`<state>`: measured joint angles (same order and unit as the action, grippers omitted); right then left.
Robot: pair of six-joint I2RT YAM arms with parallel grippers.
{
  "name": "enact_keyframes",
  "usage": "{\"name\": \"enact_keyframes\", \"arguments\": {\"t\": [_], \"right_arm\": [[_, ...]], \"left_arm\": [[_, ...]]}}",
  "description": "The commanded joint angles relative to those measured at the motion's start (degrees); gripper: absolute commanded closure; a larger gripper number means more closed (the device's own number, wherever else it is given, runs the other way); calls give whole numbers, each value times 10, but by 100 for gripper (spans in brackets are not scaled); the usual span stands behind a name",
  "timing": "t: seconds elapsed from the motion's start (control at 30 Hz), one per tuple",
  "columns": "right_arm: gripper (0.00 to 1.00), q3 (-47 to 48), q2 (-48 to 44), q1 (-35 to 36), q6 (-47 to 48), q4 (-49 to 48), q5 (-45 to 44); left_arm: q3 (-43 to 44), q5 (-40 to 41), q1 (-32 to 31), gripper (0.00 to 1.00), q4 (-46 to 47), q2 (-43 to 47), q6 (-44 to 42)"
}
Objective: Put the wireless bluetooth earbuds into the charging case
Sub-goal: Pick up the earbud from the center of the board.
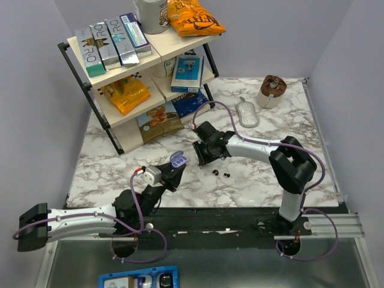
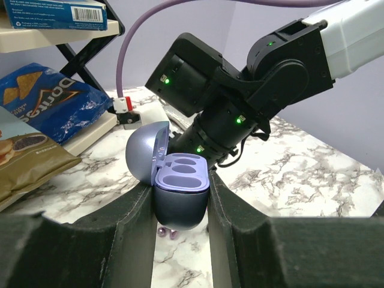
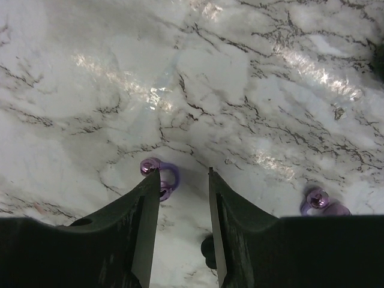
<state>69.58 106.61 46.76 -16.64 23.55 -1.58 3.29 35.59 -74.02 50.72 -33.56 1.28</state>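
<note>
My left gripper [image 1: 176, 168] is shut on the lavender charging case [image 1: 178, 159], holding it above the marble table. The case's lid is open and its four wells [image 2: 183, 170] are empty, and it sits squeezed between my left gripper's fingers [image 2: 135, 228]. Two purple earbuds lie loose on the table [image 1: 221, 174]. In the right wrist view, one earbud [image 3: 167, 177] lies at the left fingertip, mostly on its inner side and partly hidden by it. The other earbud [image 3: 318, 200] is off to the right. My right gripper [image 3: 183, 174] hangs open just over the table, with bare marble and a small black object between its fingers. It is close beside the case [image 2: 180, 192].
A wooden shelf rack [image 1: 129, 72] with boxes and chip bags stands at the back left. A grey oval object [image 1: 246, 113] and a brown-topped cup [image 1: 272, 90] sit at the back right. A blue tray [image 1: 138, 279] lies below the table's near edge.
</note>
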Motion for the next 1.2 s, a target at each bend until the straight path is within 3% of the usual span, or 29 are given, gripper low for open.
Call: {"name": "enact_keyframes", "arguments": {"t": [0.0,0.3,0.37,0.5,0.7,0.9,1.17], "right_arm": [[54,-23,8,2,-7,-11,32],[56,-32,16,3,-5,-15,49],[61,-36,19,3,-5,-16,56],[82,-45,19,4,-8,-18,64],[99,-59,7,3,-15,-19,56],[100,-53,-22,3,-3,3,18],[100,-58,-150,3,61,55,-78]], "left_arm": [[-50,9,-4,100,10,5,-5],[-50,9,-4,100,13,2,-3],[-51,8,-4,100,13,2,-3],[-53,11,-4,100,16,2,0],[-53,10,-3,100,18,-2,0],[-50,11,-4,100,18,-5,-2],[-55,23,-4,100,13,8,-8]]}}
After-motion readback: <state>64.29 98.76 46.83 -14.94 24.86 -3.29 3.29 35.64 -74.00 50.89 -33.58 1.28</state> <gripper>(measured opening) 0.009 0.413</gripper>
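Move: The purple earbud I'm after lies just under my right fingertips, about 2 cm back, 1 cm to the left and 1 cm lower. The nearer black earbud is some 5 cm right and 3 cm back, the other purple earbud roughly 7 cm right and 4 cm ahead, the black case about 6 cm right and 11 cm ahead. From my left hand the target earbud is about 9 cm ahead, 6 cm right and 19 cm below. I ease my right hand back about 1.5 cm and down 1 cm, so the fingertips come around the purple earbud, then shut the half-open fingers completely and pinch its thin band. After a brief pause I lift it about 3 cm off the table, swinging some 3 cm to the right as I rise. My left hand stays still, holding the open charging case. ##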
